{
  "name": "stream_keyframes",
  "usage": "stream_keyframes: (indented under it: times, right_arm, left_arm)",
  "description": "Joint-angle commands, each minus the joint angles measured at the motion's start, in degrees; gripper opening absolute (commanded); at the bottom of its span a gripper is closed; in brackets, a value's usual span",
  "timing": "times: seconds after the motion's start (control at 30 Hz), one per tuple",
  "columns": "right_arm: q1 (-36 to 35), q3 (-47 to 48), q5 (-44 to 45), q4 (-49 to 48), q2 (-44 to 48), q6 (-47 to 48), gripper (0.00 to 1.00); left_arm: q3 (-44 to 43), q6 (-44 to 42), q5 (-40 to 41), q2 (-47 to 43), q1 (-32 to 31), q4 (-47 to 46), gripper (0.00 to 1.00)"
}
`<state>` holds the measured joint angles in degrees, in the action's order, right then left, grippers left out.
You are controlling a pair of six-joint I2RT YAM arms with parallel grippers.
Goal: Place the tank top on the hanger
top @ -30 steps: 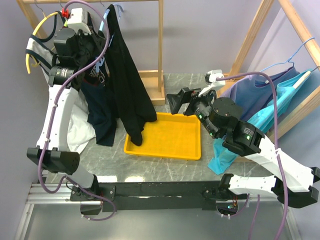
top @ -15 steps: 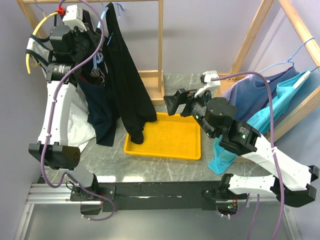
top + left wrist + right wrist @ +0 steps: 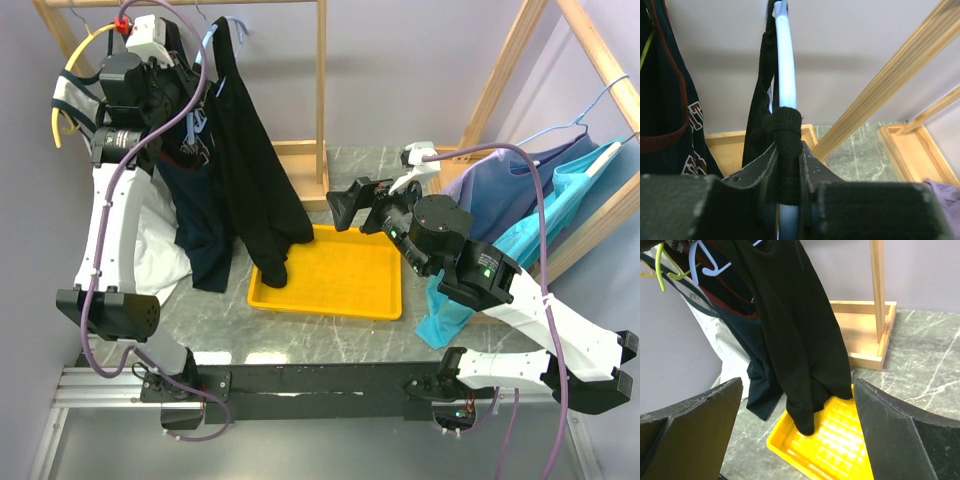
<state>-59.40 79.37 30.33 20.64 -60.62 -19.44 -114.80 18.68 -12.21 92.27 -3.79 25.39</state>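
Note:
The black tank top [image 3: 250,170] hangs from the light-blue hanger [image 3: 207,45] on the left rack, and its lower end rests in the yellow tray [image 3: 350,285]. My left gripper [image 3: 185,90] is up at the hanger. In the left wrist view the left gripper [image 3: 786,167] is shut on the hanger's arm [image 3: 786,65], with the tank top's strap [image 3: 785,130] wrapped round the arm between the jaws. My right gripper [image 3: 350,205] hovers open over the tray's far edge. The right wrist view looks between its fingers [image 3: 797,425] at the tank top [image 3: 800,340], apart from it.
A navy top with red trim [image 3: 200,215] and a white top [image 3: 160,255] hang beside the tank top, near a yellow-green hanger [image 3: 70,60]. The wooden rack post [image 3: 321,100] stands behind the tray. Purple [image 3: 505,185] and teal [image 3: 545,225] garments hang on the right rack.
My left arm has barely moved, with the hanger and strap still clamped. My right gripper has shifted slightly left and stays open.

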Motion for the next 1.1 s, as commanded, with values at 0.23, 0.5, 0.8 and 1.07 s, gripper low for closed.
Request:
stream_keyframes:
  times: [0.23, 0.5, 0.8, 1.07]
  right_arm:
    - [-0.46, -1.06, -0.88, -1.74, 0.24, -0.95, 1.0]
    - [-0.46, -4.49, -1.15, -2.63, 1.55, -1.83, 1.0]
    - [-0.46, -11.52, 1.92, -4.21, 6.73, -4.11, 1.0]
    - [-0.37, -19.59, 3.34, -4.56, 10.78, -7.1, 1.0]
  left_arm:
    - [-0.6, -0.83, 1.57, -8.67, 0.19, -1.39, 0.77]
    - [1.95, -1.36, 0.0, -18.17, 0.19, -3.24, 0.91]
    - [14.77, 2.16, 0.37, -24.59, -11.73, -3.34, 0.95]
    - [41.38, 9.17, 23.35, -30.04, -31.97, -11.93, 0.95]
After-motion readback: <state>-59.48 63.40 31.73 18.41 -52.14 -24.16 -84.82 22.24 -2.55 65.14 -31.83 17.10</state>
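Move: The left fingers still pinch the near shoulder of the blue hanger, wrapped in black tank top; the hanger's middle is about 7 cm ahead, 3 cm right and 4 cm higher. The rail is some 10 cm ahead, level sideways, and 10 cm up; the green hanger is about 4 cm ahead and 8 cm left. From the right hand, the blue hanger's middle is roughly 28 cm ahead, 22 cm left and 8 cm higher; the yellow tray is 2 cm ahead, 5 cm left, some 42 cm down. The left fingers open almost fully and let go of the hanger and cloth, the hand drawing back some 18 cm and up about 12 cm with its tips tilting up. It then swings right and drops fast, turning clockwise, towards the space over the tray. The right hand, empty and open, sinks about 7 cm towards the tray. ##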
